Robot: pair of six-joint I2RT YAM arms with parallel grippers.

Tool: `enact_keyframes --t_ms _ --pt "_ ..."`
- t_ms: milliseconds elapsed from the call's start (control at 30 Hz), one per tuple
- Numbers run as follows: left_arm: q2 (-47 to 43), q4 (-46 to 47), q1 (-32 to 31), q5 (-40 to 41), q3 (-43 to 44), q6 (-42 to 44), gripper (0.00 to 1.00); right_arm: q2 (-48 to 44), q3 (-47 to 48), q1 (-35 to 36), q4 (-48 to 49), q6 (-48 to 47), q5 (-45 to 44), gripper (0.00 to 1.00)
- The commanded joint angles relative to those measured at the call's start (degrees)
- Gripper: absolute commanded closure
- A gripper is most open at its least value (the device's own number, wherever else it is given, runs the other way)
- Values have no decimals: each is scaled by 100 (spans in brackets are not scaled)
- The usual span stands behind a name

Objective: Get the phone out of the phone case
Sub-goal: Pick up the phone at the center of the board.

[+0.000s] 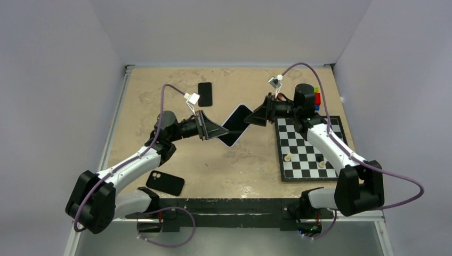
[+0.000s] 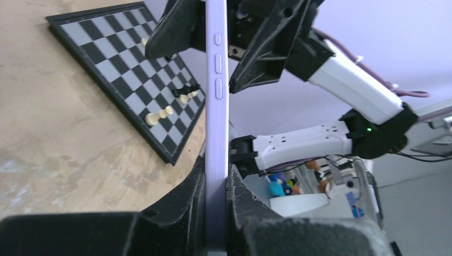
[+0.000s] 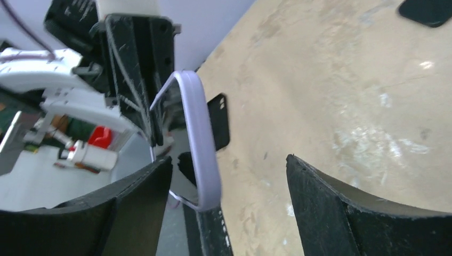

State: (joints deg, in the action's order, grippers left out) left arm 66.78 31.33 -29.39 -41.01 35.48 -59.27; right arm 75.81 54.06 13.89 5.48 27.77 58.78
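Observation:
The phone point(image 1: 237, 124), dark screen up, sits in a lilac phone case point(image 2: 217, 106) and is held tilted above the middle of the table. My left gripper point(image 1: 224, 133) is shut on its lower-left end, and in the left wrist view both fingers point(image 2: 186, 197) press the case's flat sides. My right gripper point(image 1: 255, 116) stands open around the upper-right end. In the right wrist view the case's rounded corner point(image 3: 201, 138) lies between the wide jaws, nearer the left finger point(image 3: 144, 192), touching neither.
A chessboard point(image 1: 309, 149) with a few pieces lies on the right of the table. One black case point(image 1: 165, 183) lies near the front left. Another black phone or case point(image 1: 205, 94) lies at the back centre.

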Motion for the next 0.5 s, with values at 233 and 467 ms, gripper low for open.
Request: enact_keyframes --t_ms 233,467 --pt "500 2947 21 -458 -197 -1396 100 -154 -553 95 3146 2219 1202 36" --pt "434 2852 15 -339 -226 -1146 100 84 -695 206 4461 3547 944 58"
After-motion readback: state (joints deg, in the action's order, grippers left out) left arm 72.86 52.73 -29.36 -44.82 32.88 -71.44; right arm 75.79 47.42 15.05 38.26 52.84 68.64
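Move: The left hand already holds the phone in its lavender case by the near-left edge; the phone's middle is about 4 cm to its right and 3 cm ahead, roughly level. From the open right hand that middle is some 5 cm left, 3 cm back and 2 cm up. On the table, 25 cm below the left hand, the black phone is about 31 cm ahead and 13 cm left, the black case 14 cm back and 28 cm left. The chessboard is 37 cm right of the right hand and 6 cm back. Up and back goes the right hand, about 4 cm each way and slightly left, to bring the right edge of the cased phone between its fingers; they close from wide to about half open while their tips swing up and back, some 15 degrees in all. The left hand keeps its pinch on the case, rising about 2 cm and tipping its fingertips up 10 degrees. ##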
